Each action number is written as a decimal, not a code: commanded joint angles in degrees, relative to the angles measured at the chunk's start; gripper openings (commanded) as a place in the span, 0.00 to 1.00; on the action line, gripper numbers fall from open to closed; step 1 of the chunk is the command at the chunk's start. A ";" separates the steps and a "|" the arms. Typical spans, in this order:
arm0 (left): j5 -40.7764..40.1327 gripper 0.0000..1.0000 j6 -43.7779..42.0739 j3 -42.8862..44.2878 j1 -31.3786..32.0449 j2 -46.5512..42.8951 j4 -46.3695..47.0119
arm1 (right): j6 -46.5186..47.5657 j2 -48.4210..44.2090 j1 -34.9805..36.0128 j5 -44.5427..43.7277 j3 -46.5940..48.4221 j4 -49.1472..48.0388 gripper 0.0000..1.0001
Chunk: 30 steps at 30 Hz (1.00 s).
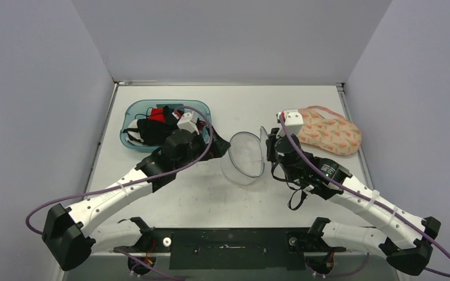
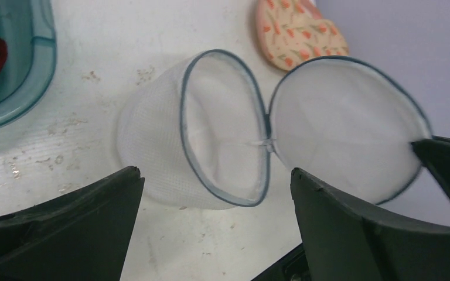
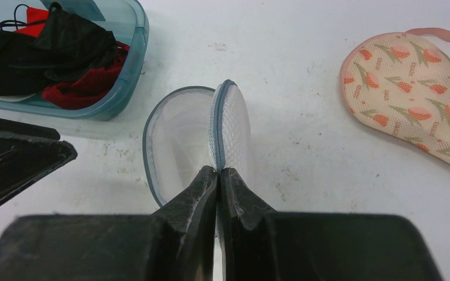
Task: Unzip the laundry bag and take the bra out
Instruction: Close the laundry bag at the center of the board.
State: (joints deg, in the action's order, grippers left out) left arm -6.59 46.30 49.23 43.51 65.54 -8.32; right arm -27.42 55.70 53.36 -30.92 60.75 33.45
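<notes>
The white mesh laundry bag (image 1: pixel 243 158) lies unzipped in the middle of the table, its round lid (image 2: pixel 340 129) swung open from the body (image 2: pixel 152 146). Nothing shows inside it. My right gripper (image 3: pixel 218 171) is shut on the lid's blue zip rim (image 3: pixel 220 117) and holds the lid on edge. My left gripper (image 2: pixel 214 171) stands open just left of the bag's mouth, nothing between its fingers (image 2: pixel 94 216). A pouch (image 1: pixel 328 133), peach with a floral print and a pink strap, rests on the table to the right, outside the bag (image 3: pixel 179 134).
A teal plastic bin (image 1: pixel 130 111) at the back left holds black and red garments (image 3: pixel 64 52). Grey walls close in the table on the left, back and right. My two arms stretch inward from the near edge.
</notes>
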 commanded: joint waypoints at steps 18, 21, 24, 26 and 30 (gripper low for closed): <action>-3.22 0.96 -8.90 -4.06 15.24 2.33 44.25 | -12.20 2.49 -0.51 -0.19 2.96 -1.54 0.05; -3.98 0.96 -8.41 -3.96 16.51 3.66 46.38 | -12.75 2.53 -1.25 0.89 2.82 -1.97 0.05; -5.56 0.96 -8.57 -2.93 18.09 5.15 45.86 | -13.21 2.52 -2.58 2.31 2.71 -2.44 0.05; -6.80 0.96 -8.35 -3.36 19.18 5.95 46.69 | -13.67 2.42 -3.58 3.27 2.13 -2.87 0.05; -9.17 0.96 -7.98 -4.62 21.02 6.78 48.83 | -14.89 1.86 -6.36 6.05 0.98 -3.59 0.05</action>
State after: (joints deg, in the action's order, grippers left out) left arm -13.91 38.37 44.84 62.63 71.79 34.72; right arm -40.07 58.54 49.32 -27.40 61.71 33.19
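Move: The laundry bag's upright lid, already pinched at its rim by the right gripper, stands about 13 cm right of the open left hand, level fore and aft and slightly higher; its middle is some 6 cm below the right hand and 2 cm to its left. From the left hand, the open bag body lies 7 cm right, 3 cm back and 6 cm below; the teal tub is 24 cm left, 12 cm ahead and 12 cm lower. Left hand, open, swings about 11 cm right, 10 up and 5 back towards the lid the right keeps pinching. ##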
